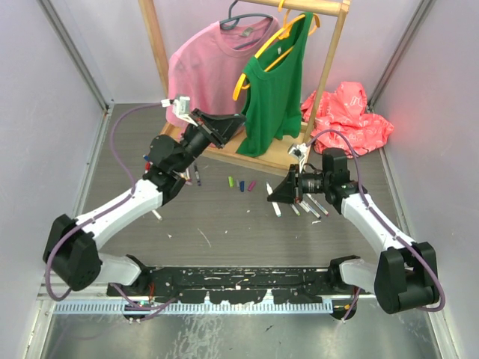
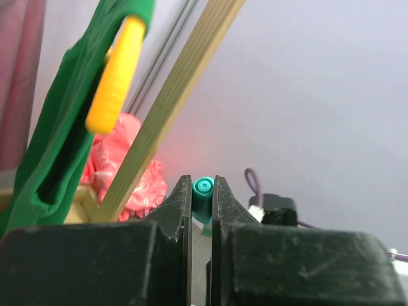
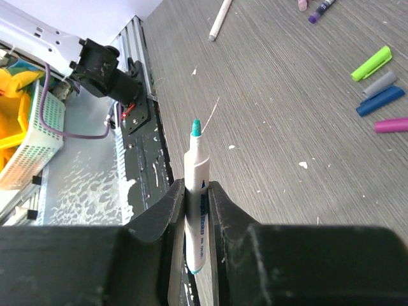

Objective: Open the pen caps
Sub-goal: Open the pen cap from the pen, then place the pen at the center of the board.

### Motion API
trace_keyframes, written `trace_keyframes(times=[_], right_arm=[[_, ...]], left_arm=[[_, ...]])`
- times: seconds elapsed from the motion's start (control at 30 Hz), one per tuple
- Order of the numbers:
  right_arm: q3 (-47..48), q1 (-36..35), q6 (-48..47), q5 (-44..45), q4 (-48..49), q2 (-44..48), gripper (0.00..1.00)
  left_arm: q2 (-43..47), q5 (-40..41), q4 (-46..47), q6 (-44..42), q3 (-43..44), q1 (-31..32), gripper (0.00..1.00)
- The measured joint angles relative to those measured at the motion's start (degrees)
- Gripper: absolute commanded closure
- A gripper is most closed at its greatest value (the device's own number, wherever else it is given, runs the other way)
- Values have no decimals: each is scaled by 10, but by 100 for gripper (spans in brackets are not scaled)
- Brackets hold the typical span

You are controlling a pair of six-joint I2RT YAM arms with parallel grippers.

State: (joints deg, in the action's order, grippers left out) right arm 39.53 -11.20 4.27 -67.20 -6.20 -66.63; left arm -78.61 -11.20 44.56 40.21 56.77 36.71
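Note:
My left gripper [image 2: 203,183] is shut on a teal pen cap [image 2: 203,193], pinched between its fingertips with its round end facing the camera. In the top view this gripper [image 1: 238,122] is raised near the clothes rack's base. My right gripper [image 3: 196,190] is shut on a white marker [image 3: 196,159] whose bare teal tip points out past the fingers, above the table. From above, the right gripper [image 1: 272,193] sits right of centre. Loose pen caps lie on the table: green [image 3: 371,64], grey [image 3: 379,84], blue [image 3: 380,102] and pink [image 3: 391,125].
A wooden clothes rack [image 1: 258,158] at the back carries a pink shirt [image 1: 202,67] and a green top [image 1: 277,90]. A red bag [image 1: 348,112] lies at its right. More markers lie on the table near the left arm [image 1: 193,176] and by the right arm [image 1: 310,206].

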Motion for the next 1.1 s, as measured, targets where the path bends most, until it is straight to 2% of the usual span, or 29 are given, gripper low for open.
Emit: trace_keyframes(times=[0.1,0.23,0.47,0.7,0.87,1.1], right_arm=[[4,0,-32,16,-31,0,99],[26,1,-108,81,-101,4,99],[83,54,-249,268,-201,20,99],[96,105,-332,479,-239,-44,99],[96,136,-355,551,-254,-94,99],[102,136,-382,591,-253,-175,94]], left_arm=[[36,5,3,-12,-4,4,100],[93,4,-1,-22,-49,4,100],[172,4,-25,-19,-193,4,100],[167,-9,-54,18,-272,4,100],[143,-30,-55,44,-278,4,100],[122,-51,-54,66,-299,4,100]])
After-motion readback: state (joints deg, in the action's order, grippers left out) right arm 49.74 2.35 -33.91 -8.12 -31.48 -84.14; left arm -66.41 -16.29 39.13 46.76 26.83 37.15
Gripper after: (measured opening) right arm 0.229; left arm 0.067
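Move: The right hand still holds the uncapped teal pen; its free spot on the table is about 8 cm ahead, 22 cm right and 19 below. The burgundy-tipped pen lies 7 ahead and 17 right of the hand, the green-ended pen 7 ahead and 8 right. From the left hand, already gripping the teal cap, the magenta cap is some 4 cm ahead, 3 right and 40 below; the blue cap is 4 ahead, straight below sideways. Right swings pen 22 cm right and down beyond the row, fingers tipping down; left lowers cap, drawing back. ##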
